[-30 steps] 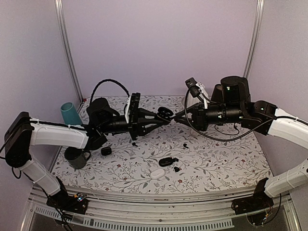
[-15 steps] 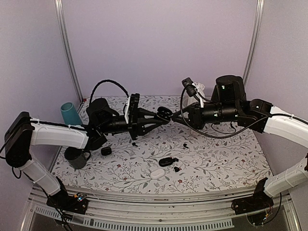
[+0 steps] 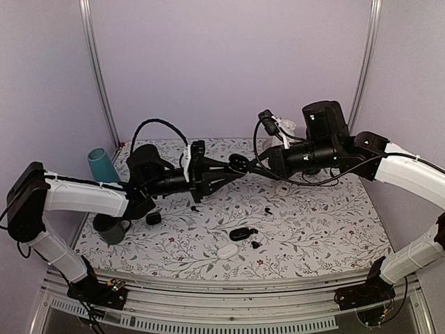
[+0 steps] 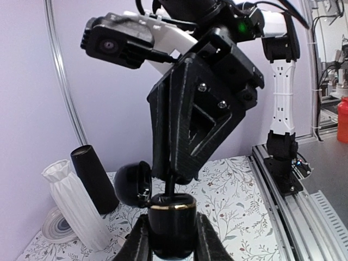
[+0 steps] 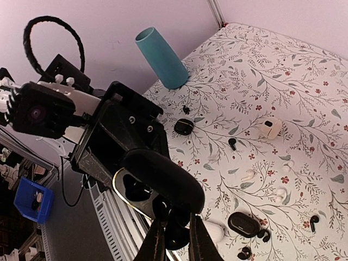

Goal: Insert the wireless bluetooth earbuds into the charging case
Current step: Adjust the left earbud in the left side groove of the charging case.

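Observation:
My left gripper (image 3: 233,167) is shut on the black charging case (image 3: 238,164) and holds it in the air above the table's middle. In the left wrist view the case (image 4: 172,220) has a gold rim and stands upright between my fingers, with its lid (image 4: 132,184) swung open to the left. My right gripper (image 3: 252,167) meets it from the right, shut on a black earbud (image 5: 176,232) right at the case's opening (image 5: 130,187). The earbud's stem (image 4: 170,187) reaches down into the case top. More black earbuds (image 3: 268,210) lie on the table.
On the floral table are a closed black case (image 3: 240,234), a white case (image 3: 227,251), a small black case (image 3: 154,218), a teal cup (image 3: 102,165) and a dark mug (image 3: 110,228) at the left. White earbuds (image 5: 249,175) and an open white case (image 5: 270,129) lie further back.
My right arm has turned slightly, keeping its earbud at the case's opening. My left gripper has turned the case slightly.

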Robot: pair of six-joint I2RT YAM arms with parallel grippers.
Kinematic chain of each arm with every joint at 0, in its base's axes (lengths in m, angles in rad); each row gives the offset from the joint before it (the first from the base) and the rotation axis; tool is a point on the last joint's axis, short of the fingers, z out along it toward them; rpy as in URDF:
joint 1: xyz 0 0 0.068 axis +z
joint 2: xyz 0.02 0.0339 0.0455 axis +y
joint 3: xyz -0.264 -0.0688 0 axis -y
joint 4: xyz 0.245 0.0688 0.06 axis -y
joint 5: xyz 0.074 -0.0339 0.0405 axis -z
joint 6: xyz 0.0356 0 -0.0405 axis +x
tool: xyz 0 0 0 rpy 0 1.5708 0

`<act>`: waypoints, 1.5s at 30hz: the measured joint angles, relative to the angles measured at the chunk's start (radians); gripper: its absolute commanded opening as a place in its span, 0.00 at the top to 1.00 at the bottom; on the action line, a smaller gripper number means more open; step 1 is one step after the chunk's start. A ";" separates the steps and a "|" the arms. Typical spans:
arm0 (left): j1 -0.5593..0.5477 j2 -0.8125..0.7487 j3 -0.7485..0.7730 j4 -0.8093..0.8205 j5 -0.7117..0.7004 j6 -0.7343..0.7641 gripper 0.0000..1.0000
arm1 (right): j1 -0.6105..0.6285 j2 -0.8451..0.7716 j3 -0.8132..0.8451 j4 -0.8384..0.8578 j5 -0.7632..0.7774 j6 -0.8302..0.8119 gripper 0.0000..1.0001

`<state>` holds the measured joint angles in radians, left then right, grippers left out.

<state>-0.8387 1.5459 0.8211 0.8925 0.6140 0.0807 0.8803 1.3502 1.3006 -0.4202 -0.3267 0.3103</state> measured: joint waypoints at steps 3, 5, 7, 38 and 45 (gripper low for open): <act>-0.016 0.000 -0.002 -0.006 -0.036 0.037 1.00 | -0.001 0.026 0.026 -0.036 0.006 0.022 0.94; -0.019 0.000 -0.009 -0.005 -0.059 0.053 1.00 | -0.002 0.040 0.043 -0.056 0.014 0.037 0.94; -0.023 0.001 -0.019 0.005 -0.077 0.065 1.00 | -0.002 0.053 0.058 -0.073 0.021 0.050 0.89; -0.064 0.143 -0.063 0.339 -0.209 0.004 1.00 | -0.003 0.094 0.109 -0.112 0.106 0.200 0.57; -0.071 0.160 -0.057 0.349 -0.223 -0.025 1.00 | -0.002 0.083 0.098 -0.089 0.099 0.177 0.53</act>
<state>-0.9096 1.7058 0.7643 1.2411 0.3912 0.0555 0.8787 1.4334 1.3983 -0.5091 -0.2279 0.4877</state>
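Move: The open charging case sits in the left hand's fingers, its middle roughly 2 cm to the right of that hand's point and 1 cm above it. From the right hand, which has the left earbud at the case's mouth, the case lies about 3 cm to the left, 1 cm back and 1 cm lower. Some 30 cm below the right hand, a closed black case is about 8 cm back and 3 cm left, and a white case 13 cm back and 7 cm left. The left earbud, held at the case's groove, is let go: the right hand carries on forward and down about 2 cm each, tipping and turning clockwise some 10 degrees, and opens to nearly half, rising 1 cm at the end with its fingers about the case's mouth. The left hand keeps its grip on the case, easing down, right and forward 1 to 2 cm and rolling slightly. ##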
